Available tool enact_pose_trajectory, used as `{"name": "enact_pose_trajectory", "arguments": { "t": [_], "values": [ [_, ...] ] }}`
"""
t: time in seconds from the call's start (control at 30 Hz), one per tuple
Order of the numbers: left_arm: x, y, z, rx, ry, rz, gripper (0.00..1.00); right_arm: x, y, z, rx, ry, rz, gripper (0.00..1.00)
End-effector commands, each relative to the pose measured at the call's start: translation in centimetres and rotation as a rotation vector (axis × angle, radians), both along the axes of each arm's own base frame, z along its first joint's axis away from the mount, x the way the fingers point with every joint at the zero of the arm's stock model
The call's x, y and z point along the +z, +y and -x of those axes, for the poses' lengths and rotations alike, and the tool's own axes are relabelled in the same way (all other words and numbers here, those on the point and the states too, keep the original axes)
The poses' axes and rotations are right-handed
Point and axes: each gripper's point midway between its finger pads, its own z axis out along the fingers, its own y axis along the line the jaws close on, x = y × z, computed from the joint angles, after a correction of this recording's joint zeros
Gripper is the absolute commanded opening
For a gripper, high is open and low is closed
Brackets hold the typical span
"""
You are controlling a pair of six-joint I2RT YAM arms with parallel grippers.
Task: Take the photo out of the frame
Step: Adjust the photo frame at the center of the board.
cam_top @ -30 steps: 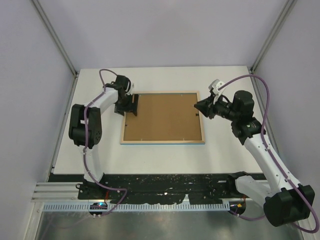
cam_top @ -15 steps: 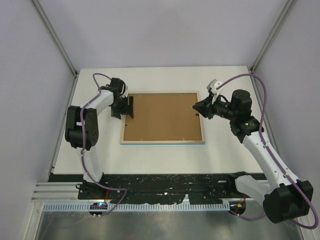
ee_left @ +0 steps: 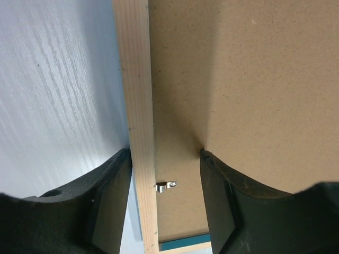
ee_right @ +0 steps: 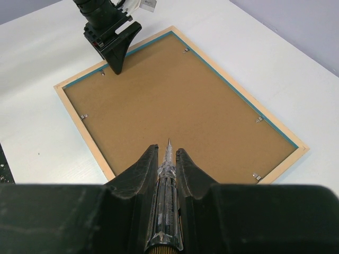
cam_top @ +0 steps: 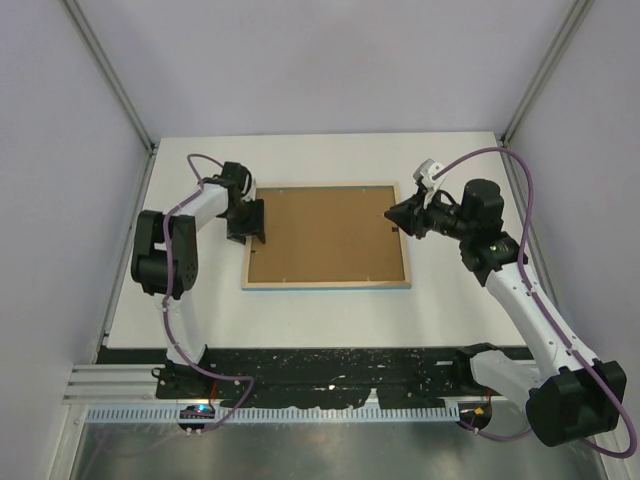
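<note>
The frame [cam_top: 325, 285] lies face down, its light wood back up, with the brown backing board [cam_top: 325, 235] filling it. The photo is hidden under that board. My left gripper [cam_top: 250, 222] is at the frame's left side. Close up, it [ee_left: 165, 153] is open and straddles the wooden rail [ee_left: 135, 79]: one finger on the table side, the other on the board [ee_left: 238, 79]. A small metal clip [ee_left: 165, 186] sits between them. My right gripper [ee_right: 168, 151] is shut on a clear pointed tool [ee_right: 167, 196], hovering over the frame's right edge [cam_top: 404, 235].
Small metal clips [ee_right: 258, 119] hold the board along the rails. A thin blue strip [ee_left: 185, 244] of the frame's inner edge shows. The white table [cam_top: 450, 300] surrounds the frame, with grey walls close on both sides and a black strip along the near edge.
The left gripper's jaws have narrowed around the frame's left rail and the left arm has shifted a little. The right gripper has barely moved and keeps the tool.
</note>
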Motion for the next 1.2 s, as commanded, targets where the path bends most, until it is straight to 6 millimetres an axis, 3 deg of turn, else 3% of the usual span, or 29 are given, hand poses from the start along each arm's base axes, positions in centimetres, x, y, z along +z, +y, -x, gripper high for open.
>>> {"name": "enact_pose_trajectory", "arguments": {
  "t": [0.0,0.2,0.37,0.63,0.97,1.17],
  "values": [
    [-0.3,-1.4,1.2,-0.009,0.014,0.05,0.56,1.2,0.3,-0.4,0.012,-0.028,-0.021,0.08],
    [-0.2,-1.6,1.2,-0.04,-0.016,0.011,0.49,0.5,0.4,-2.9,-0.008,0.011,0.017,0.08],
    [-0.4,-2.1,1.2,-0.058,-0.034,0.025,0.44,1.0,0.1,-5.4,-0.062,0.023,0.04,0.08],
    [0.1,-2.4,1.3,-0.054,-0.077,0.049,0.42,-0.6,-0.7,-8.6,-0.149,0.127,0.104,0.08],
    [2.0,-3.2,-0.5,-0.036,-0.162,0.092,0.4,-3.3,-1.1,-8.2,-0.173,0.175,0.115,0.08],
    [1.0,-3.1,-0.1,-0.038,-0.139,0.087,0.35,-3.8,-1.0,-8.0,-0.162,0.179,0.113,0.08]
  ]
}}
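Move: The left hand is low at the frame's left bar, straddling it. The bar's middle is about 1 cm to its left and 1 cm below, with the outer finger already against the outside. The left clip is some 3 cm back, and the frame's centre about 15 cm to the right. The right hand hovers some 24 cm above the frame. Its right bar lies about 8 cm ahead and 8 cm right, the right clip roughly 9 cm ahead and 6 cm right. Rightward about 2 cm, low and nearly level, the left hand pushes the frame's left bar with its outer finger, drifting back slightly while the fingers narrow around the bar without fully shutting. The right hand, still holding the thin tool, swings forward about 8 cm over the frame's back, sinks 5 cm, mostly late on, and tips its fingers some 15 degrees further down with a slight clockwise turn. ##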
